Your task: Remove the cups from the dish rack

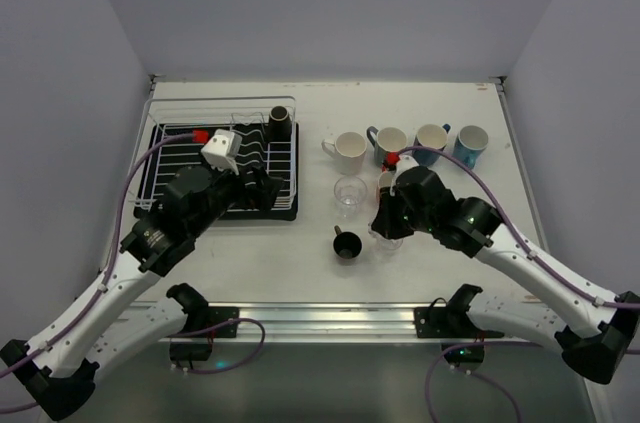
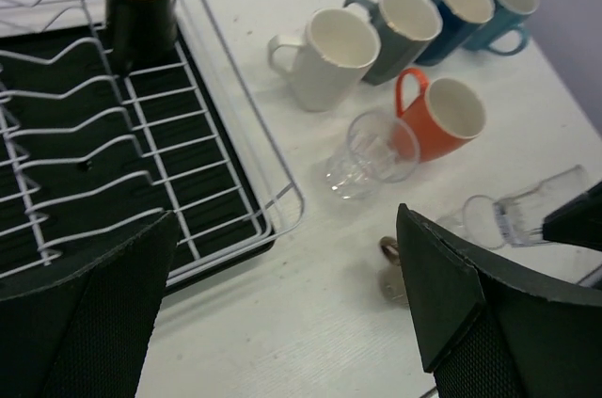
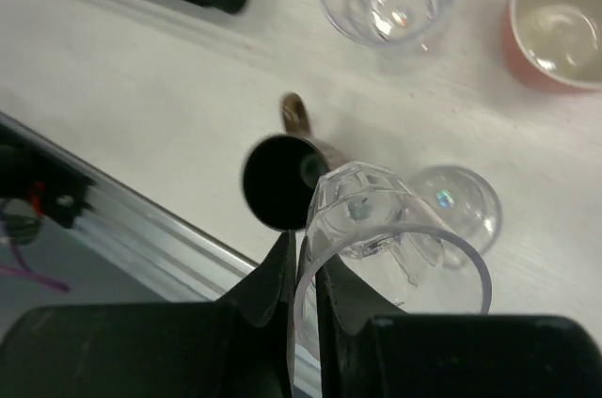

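Note:
The white wire dish rack [image 1: 180,148] on its black tray holds one dark brown cup [image 1: 281,121] at its far right corner; the cup also shows in the left wrist view [image 2: 139,7]. My left gripper [image 1: 262,186] is open and empty over the rack's near right corner [image 2: 282,200]. My right gripper [image 1: 388,225] is shut on the rim of a clear tumbler [image 3: 376,219], held tilted above the table. A dark brown cup [image 3: 277,182] stands beside it.
Standing on the table right of the rack are a cream mug [image 1: 350,151], grey mug [image 1: 389,145], dark blue mug [image 1: 430,140], light blue mug [image 1: 470,144], orange mug [image 2: 451,116] and another clear tumbler [image 1: 349,195]. The metal table edge [image 1: 320,318] is near.

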`<move>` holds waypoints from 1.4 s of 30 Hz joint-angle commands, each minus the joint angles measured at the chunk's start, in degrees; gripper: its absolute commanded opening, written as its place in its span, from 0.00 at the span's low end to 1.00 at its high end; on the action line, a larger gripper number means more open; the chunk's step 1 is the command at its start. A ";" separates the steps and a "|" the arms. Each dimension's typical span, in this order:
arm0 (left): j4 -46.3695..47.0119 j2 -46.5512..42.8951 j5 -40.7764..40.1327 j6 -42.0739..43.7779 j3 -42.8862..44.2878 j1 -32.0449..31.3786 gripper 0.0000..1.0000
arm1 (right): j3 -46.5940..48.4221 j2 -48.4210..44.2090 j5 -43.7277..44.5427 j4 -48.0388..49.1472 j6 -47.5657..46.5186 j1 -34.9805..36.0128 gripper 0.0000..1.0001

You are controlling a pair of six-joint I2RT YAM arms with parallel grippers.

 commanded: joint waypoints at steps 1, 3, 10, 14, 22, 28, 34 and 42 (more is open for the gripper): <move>-5.63 -1.06 -8.22 4.89 -2.49 -0.01 1.00 | 1.84 3.46 4.45 -11.65 -2.11 -0.12 0.00; -5.29 -1.41 -9.37 5.16 -3.37 -0.10 1.00 | 1.58 4.79 4.28 -11.92 -2.11 -0.03 0.00; -3.26 -1.94 -10.43 5.86 -6.10 -0.01 1.00 | 1.75 9.36 7.09 -11.74 -2.46 -0.12 0.00; -3.17 -2.20 -10.69 6.13 -6.63 -0.10 1.00 | 2.10 12.70 7.44 -10.60 -2.99 -0.12 0.00; -3.17 -2.38 -10.08 6.22 -6.89 -0.10 1.00 | 2.80 16.66 9.37 -9.11 -3.52 -0.03 0.00; -2.82 -1.76 -9.72 5.95 -6.54 -0.01 1.00 | 2.72 19.12 9.55 -8.05 -3.78 -0.12 0.02; -2.73 0.96 -10.08 3.32 -3.55 -0.01 1.00 | 3.07 19.04 9.11 -6.82 -4.31 -0.03 0.37; 3.58 6.05 -10.69 -0.73 -1.36 -0.10 1.00 | 4.30 14.21 8.41 -6.64 -5.01 -0.03 0.46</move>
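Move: The clear glass on which the right hand will set its held glass stands about 2 cm ahead, 5 cm right and 15 cm below. The dark mug is 10 cm left of that standing glass. From the right hand, another clear glass is some 13 cm ahead and 4 left, and the orange mug 14 ahead and 5 right. For the empty left hand, the black cup in the rack is about 24 cm ahead, 2 right and 22 below; the cream mug lies 18 ahead, 22 right. Down about 10 cm, fast then easing, and some 3 cm right, the right hand lowers the held clear glass into the standing one, wrist tipping to point down more steeply; its fingers then part partway, release the rim and begin to rise. The left, wide open, sinks some 7 cm and shifts left towards the black cup, pauses, then starts edging forward. ##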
